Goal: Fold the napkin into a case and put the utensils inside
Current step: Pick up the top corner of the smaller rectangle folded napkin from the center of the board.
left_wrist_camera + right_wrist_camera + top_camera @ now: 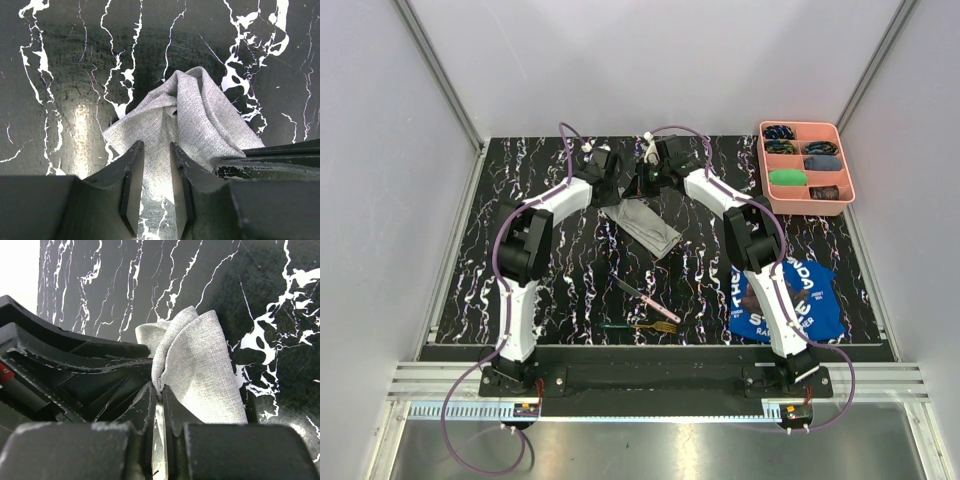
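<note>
The light grey napkin (647, 226) lies folded into a long strip at the back middle of the black marble table, with its far corner lifted into a peak (192, 107). My right gripper (161, 390) is shut on a raised fold of the napkin (200, 365). Right beside it, my left gripper (156, 147) stands open, its fingers (132, 172) apart over the napkin's far end with cloth showing in the gap. The pink-handled knife (650, 297) and the green-handled fork (642, 326) lie near the front middle, well clear of both grippers.
A pink compartment tray (807, 203) with small items stands at the back right. A blue printed cloth (820, 300) lies at the front right, partly under the right arm. White walls enclose the table on three sides.
</note>
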Tool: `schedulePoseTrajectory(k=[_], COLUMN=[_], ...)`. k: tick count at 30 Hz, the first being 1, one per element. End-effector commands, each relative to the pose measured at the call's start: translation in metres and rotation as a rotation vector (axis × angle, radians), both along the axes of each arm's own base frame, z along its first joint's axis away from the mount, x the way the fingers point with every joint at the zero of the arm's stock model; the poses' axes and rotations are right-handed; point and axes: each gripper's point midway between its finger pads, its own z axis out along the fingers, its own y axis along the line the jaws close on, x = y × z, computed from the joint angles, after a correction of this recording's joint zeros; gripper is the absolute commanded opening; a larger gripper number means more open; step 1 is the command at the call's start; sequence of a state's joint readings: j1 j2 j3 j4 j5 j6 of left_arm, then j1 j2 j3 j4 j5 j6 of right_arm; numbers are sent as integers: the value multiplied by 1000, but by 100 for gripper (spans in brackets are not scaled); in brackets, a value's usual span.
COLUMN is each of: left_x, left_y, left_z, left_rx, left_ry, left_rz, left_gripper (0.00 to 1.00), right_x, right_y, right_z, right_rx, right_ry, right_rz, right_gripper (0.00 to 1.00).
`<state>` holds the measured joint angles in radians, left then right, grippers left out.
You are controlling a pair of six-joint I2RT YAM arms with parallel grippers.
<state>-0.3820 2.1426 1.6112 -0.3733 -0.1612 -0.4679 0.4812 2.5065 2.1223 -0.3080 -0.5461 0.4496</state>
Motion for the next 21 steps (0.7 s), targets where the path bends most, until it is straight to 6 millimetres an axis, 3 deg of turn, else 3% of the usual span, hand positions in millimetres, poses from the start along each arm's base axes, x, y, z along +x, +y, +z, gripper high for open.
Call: schedulePoseTrajectory(k=[1, 6, 11, 13, 14, 21], left_x=[14, 14, 14, 16, 17, 18], left_y=[-2, 0, 2, 1, 2, -7], left_z=[14, 8, 10, 17, 20, 51], left_rx=[21, 42, 50, 47, 44, -60], left_ry=[-49, -38, -42, -57, -64, -141], left_rz=[-13, -14, -13, -14, -10, -9], left_gripper=[30, 27, 12, 7, 0, 0], right_x=[2, 3, 1, 0, -1, -8], right_y=[4, 3, 4, 3, 3, 7], right_z=[27, 30, 27, 25, 22, 17], right_rx=[57, 64, 69, 65, 61, 72], right_ry=[-41, -42, -30, -27, -19, 6], right_rz=[20, 18, 22, 20, 20, 30], right_gripper=[0, 0, 0, 0, 0, 0])
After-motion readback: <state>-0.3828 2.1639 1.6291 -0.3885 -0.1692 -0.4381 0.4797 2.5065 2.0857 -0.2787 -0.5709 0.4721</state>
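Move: The napkin's top corner lies almost under the left fingertips, about 1 cm ahead and 2 cm below. The right hand already pinches the raised fold, with that corner about 4 cm to its left, level front to back and some 3 cm lower. From the left hand, the napkin's near end is about 10 cm back and 11 cm right, and the knife some 23 cm back and 7 cm right. The napkin's top corner layer has the left hand's fingertips straight above it, pointing steeply down and forward; they sink about 1 cm towards the cloth and go from roughly a third open to fully shut there, as if to pinch it. The right hand keeps its pinch on the raised fold beside them, easing down and slightly back by about 1 cm at the end. ##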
